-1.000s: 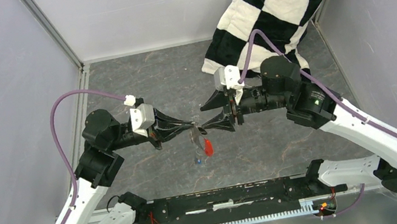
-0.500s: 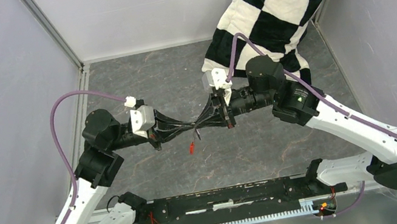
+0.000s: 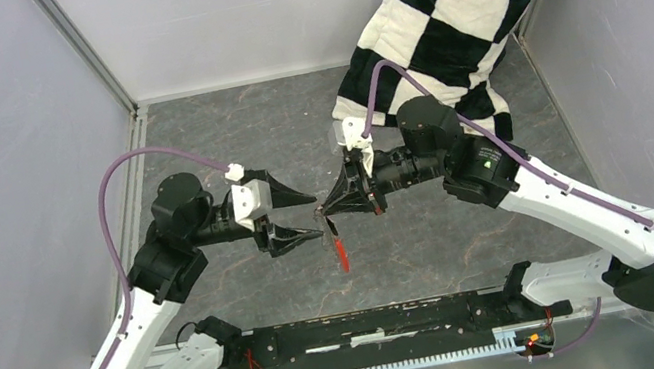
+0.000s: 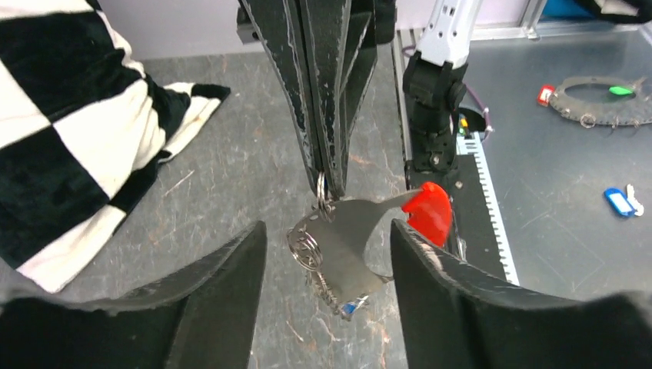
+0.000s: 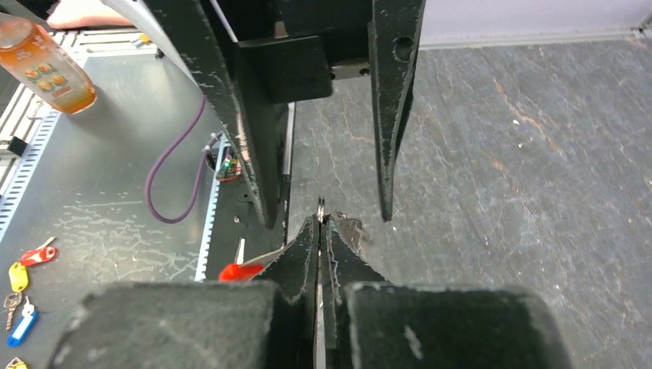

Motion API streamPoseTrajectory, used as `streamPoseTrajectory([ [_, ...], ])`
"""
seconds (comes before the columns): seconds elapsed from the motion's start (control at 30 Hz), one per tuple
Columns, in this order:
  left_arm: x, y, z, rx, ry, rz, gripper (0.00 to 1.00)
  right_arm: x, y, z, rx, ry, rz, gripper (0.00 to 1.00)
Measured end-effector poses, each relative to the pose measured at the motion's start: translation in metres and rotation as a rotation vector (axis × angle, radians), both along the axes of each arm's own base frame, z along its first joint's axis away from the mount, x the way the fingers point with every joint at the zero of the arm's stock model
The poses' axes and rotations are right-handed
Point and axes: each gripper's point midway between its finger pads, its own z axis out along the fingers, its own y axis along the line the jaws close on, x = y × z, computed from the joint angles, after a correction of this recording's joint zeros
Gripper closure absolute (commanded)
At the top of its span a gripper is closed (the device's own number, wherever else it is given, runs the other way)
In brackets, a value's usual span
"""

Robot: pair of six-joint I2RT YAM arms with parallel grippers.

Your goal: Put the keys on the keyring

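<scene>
The keyring (image 3: 328, 225) hangs above the middle of the table, a small metal loop (image 4: 307, 246) with a flat grey piece and a red tag (image 4: 428, 214) dangling below. My right gripper (image 3: 322, 212) is shut on the top ring (image 5: 321, 209). The red tag (image 5: 238, 270) shows to its left in the right wrist view. A tiny blue-headed key (image 4: 350, 307) hangs at the bottom of the bunch. My left gripper (image 3: 312, 214) faces it from the left, open, one finger on each side of the bunch and touching nothing.
A black-and-white checkered cloth (image 3: 465, 8) lies at the back right. Grey walls close in the slate floor on three sides. Beyond the near rail (image 3: 378, 323), a side bench holds an orange bottle (image 5: 46, 65) and loose coloured key tags (image 5: 23, 300).
The left gripper, shut on the keyring a second ago, has opened. The right gripper has closed on the ring, which now hangs from it.
</scene>
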Motion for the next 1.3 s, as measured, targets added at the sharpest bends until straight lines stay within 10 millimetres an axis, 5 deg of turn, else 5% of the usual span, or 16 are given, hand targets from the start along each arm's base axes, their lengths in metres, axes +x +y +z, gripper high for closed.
streamPoseTrajectory([
  [0.23, 0.002, 0.002, -0.015, 0.038, 0.116, 0.046, 0.12, 0.015, -0.003, -0.009, -0.039, -0.005, -0.087, 1.0],
  [0.53, 0.004, 0.002, -0.043, 0.044, 0.26, 0.094, 0.13, 0.036, -0.002, -0.026, -0.102, 0.006, -0.213, 1.0],
  [0.93, 0.048, 0.031, -0.042, 0.058, 0.021, 0.397, 0.05, 0.05, 0.0, -0.037, -0.138, 0.014, -0.292, 1.0],
  [1.1, 0.015, 0.021, -0.039, 0.022, 0.014, 0.217, 0.0, 0.052, 0.005, -0.038, -0.131, 0.032, -0.309, 1.0],
  [1.3, -0.006, 0.012, -0.075, 0.032, 0.1, 0.088, 0.0, 0.049, 0.022, -0.043, -0.123, 0.061, -0.306, 1.0],
])
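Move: The keyring, a grey crescent hanging by a small wire ring from the right fingertips, has its middle about 2 cm back, 2 cm to the right and 4 cm below the left hand, whose fingers are already parted and empty. From that same hand, its red grip is some 5 cm back, 3 cm right and 5 cm down, and the blue tag about 1 cm back, 3 cm right and 8 cm down. From the right hand the keyring's middle lies about 2 cm back, level sideways and 6 cm below. Keeping its pinch on the small ring, the right hand carries the hanging keyring about 5 cm forward and 4 cm down while turning some 20 degrees clockwise, then finishes with a couple of centimetres leftward, towards the left hand's side. The left hand spreads from a bit over half to fully open as it sinks about 4.5 cm, swings some 5 cm forward and comes back again with a passing counter-clockwise turn, then drops further to about 7.5 cm below its start, bringing its open fingers around the red grip without closing. ##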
